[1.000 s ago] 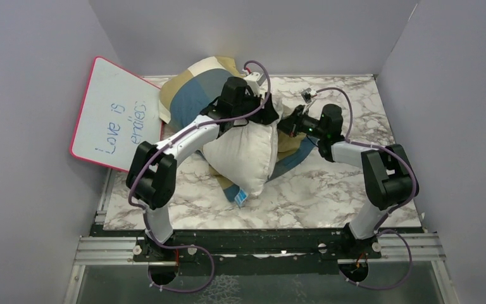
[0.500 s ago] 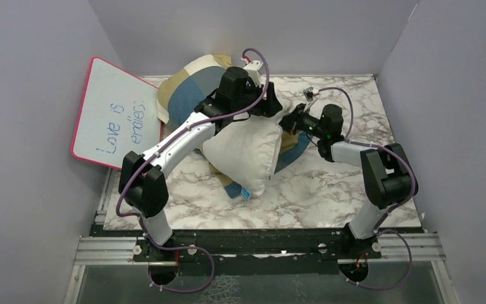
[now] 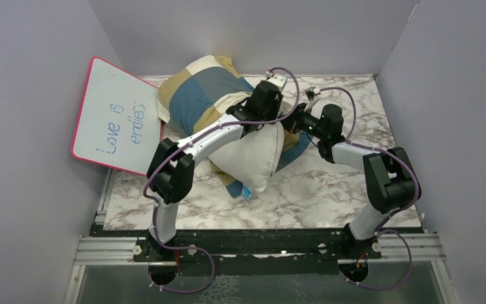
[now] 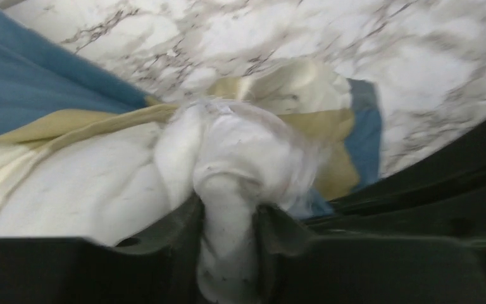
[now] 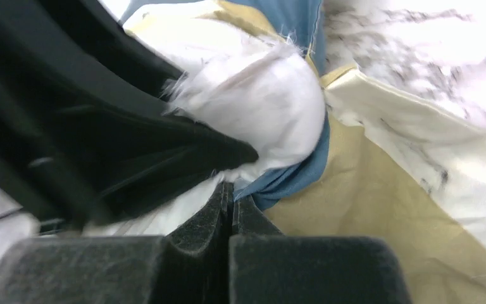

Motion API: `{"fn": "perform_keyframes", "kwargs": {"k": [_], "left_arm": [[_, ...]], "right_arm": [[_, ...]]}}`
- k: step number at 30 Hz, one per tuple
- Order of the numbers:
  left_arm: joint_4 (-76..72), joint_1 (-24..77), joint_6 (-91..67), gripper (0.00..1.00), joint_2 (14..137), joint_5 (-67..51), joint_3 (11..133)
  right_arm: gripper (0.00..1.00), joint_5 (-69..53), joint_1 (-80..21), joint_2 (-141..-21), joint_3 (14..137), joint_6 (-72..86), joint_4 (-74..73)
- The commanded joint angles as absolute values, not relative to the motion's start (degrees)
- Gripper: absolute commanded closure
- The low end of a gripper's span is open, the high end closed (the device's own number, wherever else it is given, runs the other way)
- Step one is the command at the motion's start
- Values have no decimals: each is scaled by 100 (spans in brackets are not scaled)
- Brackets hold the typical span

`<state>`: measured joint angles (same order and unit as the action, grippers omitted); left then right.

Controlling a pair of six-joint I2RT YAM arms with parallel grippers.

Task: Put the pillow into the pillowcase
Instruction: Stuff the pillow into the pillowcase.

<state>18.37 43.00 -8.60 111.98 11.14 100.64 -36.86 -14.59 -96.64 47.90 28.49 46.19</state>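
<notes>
The white pillow (image 3: 247, 152) stands tilted in the middle of the marble table, its small blue tag (image 3: 245, 192) at the low near corner. The checked blue, tan and cream pillowcase (image 3: 193, 88) lies bunched behind it, and part of it runs under the pillow's right side (image 3: 297, 147). My left gripper (image 3: 274, 124) is at the pillow's upper right corner. In the left wrist view the gripper (image 4: 228, 215) is shut on a fold of white pillow (image 4: 240, 152) fabric. My right gripper (image 3: 293, 119) faces it closely. Its jaws (image 5: 231, 190) are shut on the blue edge of the pillowcase (image 5: 291, 177).
A pink-rimmed whiteboard (image 3: 117, 114) with handwriting leans against the left wall. Grey walls close in the table on the left, back and right. Both wrists and their purple cables (image 3: 329, 92) crowd together above the pillow's right corner. Bare marble (image 3: 329, 190) lies near the front right.
My left gripper is still near the pillow's upper right corner, and its jaws have narrowed onto the white fabric. The right arm has hardly moved.
</notes>
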Motion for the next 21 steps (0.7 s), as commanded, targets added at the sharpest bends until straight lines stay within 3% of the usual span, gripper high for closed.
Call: {"fn": "perform_keyframes", "kwargs": {"k": [1, 4, 10, 14, 21], "left_arm": [[1853, 3857, -874, 82, 11589, 1421, 8529], [1681, 3737, -1005, 87, 11845, 1221, 7994], [1453, 3689, -1057, 88, 12195, 1044, 7767], [1195, 3675, -1189, 87, 12461, 872, 7837], [980, 3733, -1594, 87, 13097, 310, 8185]], "right_arm": [[100, -2749, -1391, -8989, 4880, 2754, 5250], [100, -2728, -1328, -8780, 4829, 2921, 5780], [100, -2887, -1330, -8623, 4602, 2697, 7153], [100, -3651, -1327, -8557, 4587, 2590, 7889], [100, -5337, -1479, -8741, 5263, 2768, 7740]]}}
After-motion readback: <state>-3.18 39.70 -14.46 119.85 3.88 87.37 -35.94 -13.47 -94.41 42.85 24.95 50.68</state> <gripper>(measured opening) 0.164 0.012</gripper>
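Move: The pillow's bunched fold that the left fingers will shut on lies about 8 cm below that hand, 1 cm ahead and 2 cm left. The pillowcase hem, pinched in the right fingers, is roughly 3 cm right, 3 cm back and 3 cm below the left hand; the case's stuffed part sits some 18 cm left and 7 cm ahead. From the right hand, that fold is about 5 cm left, 1 cm ahead and 4 cm lower. The pillow's bunched end is pushed down at the case mouth as the left hand drops fast, about 9 cm with 3 cm of leftward drift, its fingers closing on the fold. Keeping its grip, it then works some 4 cm right and slightly forward and down. The right hand still pinches the hem, shifts slightly right and dips about 2.5 cm before rising most of the way back. ##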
